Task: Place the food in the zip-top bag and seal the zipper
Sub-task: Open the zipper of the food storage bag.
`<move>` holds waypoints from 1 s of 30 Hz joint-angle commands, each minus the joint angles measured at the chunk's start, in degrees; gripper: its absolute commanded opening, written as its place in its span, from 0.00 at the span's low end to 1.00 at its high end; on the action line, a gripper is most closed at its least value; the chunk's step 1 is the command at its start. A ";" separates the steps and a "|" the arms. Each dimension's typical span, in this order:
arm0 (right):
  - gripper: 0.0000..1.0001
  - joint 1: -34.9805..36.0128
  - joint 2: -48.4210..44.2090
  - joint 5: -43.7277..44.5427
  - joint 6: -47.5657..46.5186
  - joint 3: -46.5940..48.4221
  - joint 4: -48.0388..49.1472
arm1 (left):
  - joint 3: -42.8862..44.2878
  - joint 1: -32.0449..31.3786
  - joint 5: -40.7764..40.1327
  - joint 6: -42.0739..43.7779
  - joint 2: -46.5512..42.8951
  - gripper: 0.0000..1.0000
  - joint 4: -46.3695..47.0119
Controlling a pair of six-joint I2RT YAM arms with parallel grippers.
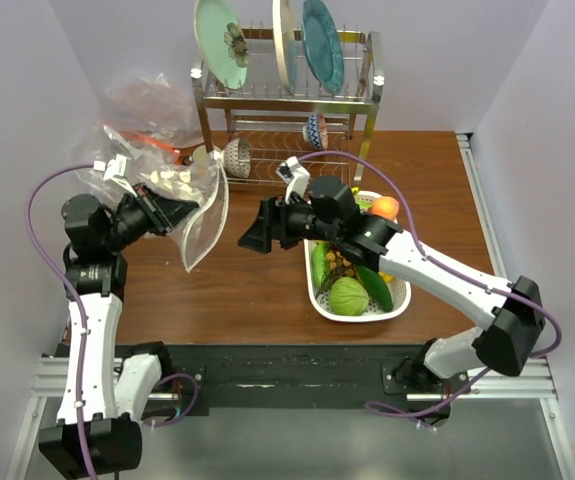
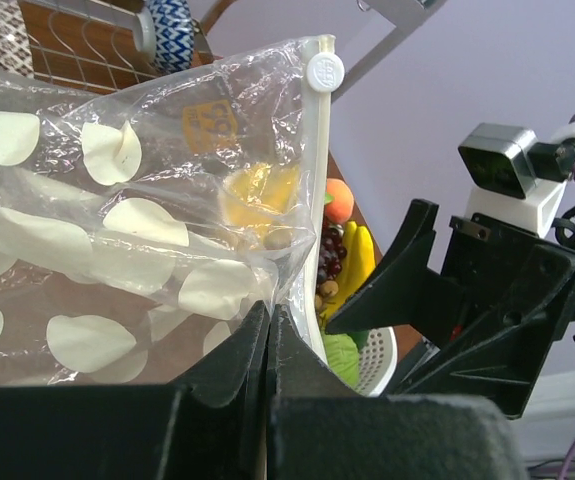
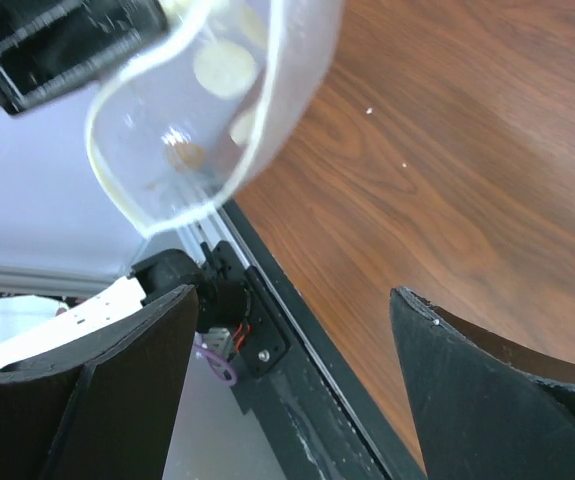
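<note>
My left gripper (image 1: pixel 179 214) is shut on the edge of the zip-top bag (image 1: pixel 205 218) and holds it up above the table, mouth facing right. In the left wrist view the gripper (image 2: pixel 268 308) pinches the dotted bag (image 2: pixel 117 230) beside the zipper (image 2: pixel 319 170), and a yellow piece (image 2: pixel 257 195) shows through the plastic. My right gripper (image 1: pixel 250 233) is open and empty, just right of the bag mouth (image 3: pixel 207 110). The food lies in a white basket (image 1: pixel 403 300): a peach (image 1: pixel 384 208), a green piece (image 1: pixel 348 296), bananas (image 2: pixel 359 255) and grapes (image 2: pixel 329 255).
A metal dish rack (image 1: pixel 287 95) with plates stands at the back, with two patterned bowls on its lower shelf. A heap of plain clear plastic with red-orange patches (image 1: pixel 147 110) lies at the back left.
</note>
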 commanded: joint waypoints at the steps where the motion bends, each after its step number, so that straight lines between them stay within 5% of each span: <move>1: 0.79 2.25 3.11 4.10 -0.54 6.22 2.49 | -2.67 0.17 4.61 -4.01 -2.06 0.00 6.54; 12: 0.61 3.57 9.45 8.06 -1.16 11.51 1.70 | -7.94 0.08 6.81 -5.16 -5.32 0.00 8.75; 15: 0.49 3.57 10.33 9.11 -0.98 11.59 1.96 | -8.91 0.08 8.04 -4.38 -4.79 0.00 10.07; 19: 0.03 3.66 11.21 9.38 -0.81 12.39 0.73 | -10.67 0.00 8.22 -3.85 -5.05 0.00 10.51; 21: 0.00 3.57 11.12 9.72 -0.89 12.56 -0.14 | -10.76 0.00 7.96 -3.15 -4.71 0.01 10.16; 22: 0.00 3.57 10.94 10.07 -0.98 12.65 -0.58 | -10.58 0.00 7.96 -1.93 -4.36 0.06 9.72; 26: 0.00 3.66 10.24 13.32 -1.51 13.70 -5.59 | -6.81 0.00 5.16 5.80 -1.99 0.62 -0.90; 30: 0.00 3.57 9.80 15.44 -0.90 14.14 -10.86 | -1.19 -0.53 -2.22 15.73 -1.02 0.75 -9.96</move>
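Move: The bag's zipper rim hangs some 6 cm to the right hand's left, 3 cm farther out and about 2 cm lower. From that hand, the rim's slider end is roughly 15 cm ahead and 7 cm left, the speckled cup about 19 cm ahead, 5 cm left and well below, and the produce basket some 27 cm right, 8 cm back and well below. From the left hand, which already pinches the bag, that stretch of rim is about 6 cm right, 1 cm back and slightly lower. Leftwards and a little forward, sinking slightly, the right hand slides about 5 cm onto the bag's zipper rim and its wide-open fingers shut on it, then ease back rightwards about 1 cm. The left hand, still pinching, draws back some 2 cm while sinking; once the right has closed, it opens wide, lets go of the bag and drops faster, some 5 cm down in all. ##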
